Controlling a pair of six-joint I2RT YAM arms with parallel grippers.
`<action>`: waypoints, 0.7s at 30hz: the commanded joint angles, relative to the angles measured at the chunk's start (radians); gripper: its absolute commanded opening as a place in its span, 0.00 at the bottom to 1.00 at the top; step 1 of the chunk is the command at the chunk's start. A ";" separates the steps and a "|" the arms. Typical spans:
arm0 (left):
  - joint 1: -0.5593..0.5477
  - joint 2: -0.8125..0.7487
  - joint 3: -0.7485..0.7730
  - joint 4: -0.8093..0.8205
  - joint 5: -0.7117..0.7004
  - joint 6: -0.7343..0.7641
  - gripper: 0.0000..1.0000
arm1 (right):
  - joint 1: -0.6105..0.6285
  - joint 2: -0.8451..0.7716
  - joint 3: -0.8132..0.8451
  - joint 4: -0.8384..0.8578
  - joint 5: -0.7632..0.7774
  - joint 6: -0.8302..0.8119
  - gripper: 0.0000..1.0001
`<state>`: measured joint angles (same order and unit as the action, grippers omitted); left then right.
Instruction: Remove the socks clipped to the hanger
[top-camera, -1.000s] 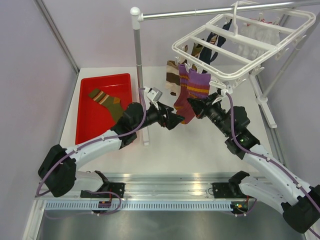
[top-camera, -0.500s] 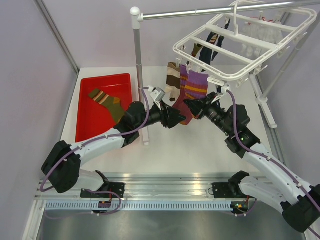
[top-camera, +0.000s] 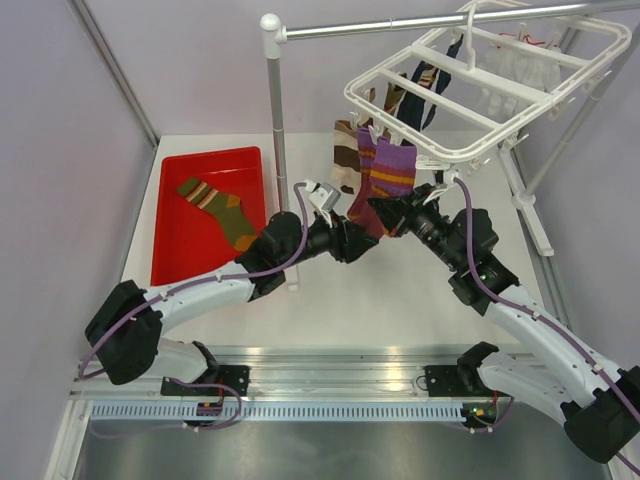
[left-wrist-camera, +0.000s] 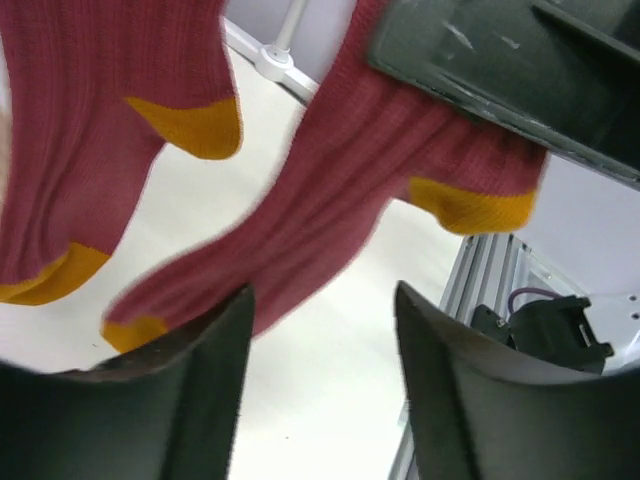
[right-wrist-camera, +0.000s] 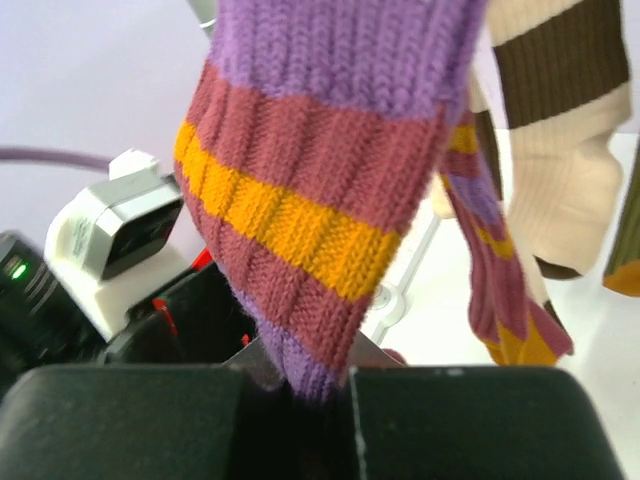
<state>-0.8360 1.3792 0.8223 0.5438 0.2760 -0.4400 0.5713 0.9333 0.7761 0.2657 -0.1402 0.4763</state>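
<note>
The white hanger (top-camera: 470, 95) hangs from the rail at the upper right. Clipped to it are purple socks with orange stripes (top-camera: 395, 168), a brown-and-cream one (top-camera: 345, 155), dark navy ones (top-camera: 430, 78) and white ones (top-camera: 510, 72). My right gripper (top-camera: 388, 216) is shut on the lower part of a purple striped sock (right-wrist-camera: 320, 200), pinched between its jaws (right-wrist-camera: 320, 375). My left gripper (left-wrist-camera: 322, 290) is open just below that sock's maroon foot (left-wrist-camera: 330, 200), with bare table showing between its fingers. A second maroon foot (left-wrist-camera: 90, 120) hangs to its left.
A red tray (top-camera: 175, 250) at the left holds an olive sock with orange stripes (top-camera: 215, 205). The metal stand's upright pole (top-camera: 278, 130) rises just left of my left gripper. The stand's slanted leg (top-camera: 530, 190) is on the right.
My left gripper has moved right, under the purple sock's foot, and its jaws have narrowed. The right gripper has kept its hold; the hanger has swayed slightly.
</note>
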 joint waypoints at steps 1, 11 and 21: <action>-0.092 -0.049 0.008 -0.025 -0.161 0.094 0.65 | -0.004 -0.004 0.038 -0.002 0.066 0.044 0.08; -0.388 0.084 0.086 0.020 -0.957 0.359 0.98 | -0.004 -0.014 0.038 -0.029 0.160 0.111 0.08; -0.394 0.282 0.218 0.157 -1.296 0.561 0.97 | -0.002 -0.030 0.060 -0.063 0.151 0.134 0.08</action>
<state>-1.2285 1.6394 0.9718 0.5686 -0.8528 -0.0242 0.5713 0.9283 0.7837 0.1967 0.0017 0.5884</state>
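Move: The left hand's empty, half-open fingers point right; the foot of the purple striped sock is about 4 cm ahead of them, 1 cm to the right and roughly level. The second purple sock hangs some 8 cm ahead, 1 cm left and 4 cm higher; the cream-brown sock is about 14 cm ahead, 5 cm left and 4 cm up. From the right hand, already pinching the first sock, its foot lies 3 cm left, 5 cm lower and about level fore and aft. Backing off first, the left hand goes about 5 cm back and right from the striped sock as its fingers open fully, then sweeps some 6 cm forward, sinking about 4 cm and drifting left, towards the sock's foot. Throughout it swings counter-clockwise about 40 degrees to point nearly forward. The right hand keeps its pinch, easing 2 cm forward and right. ##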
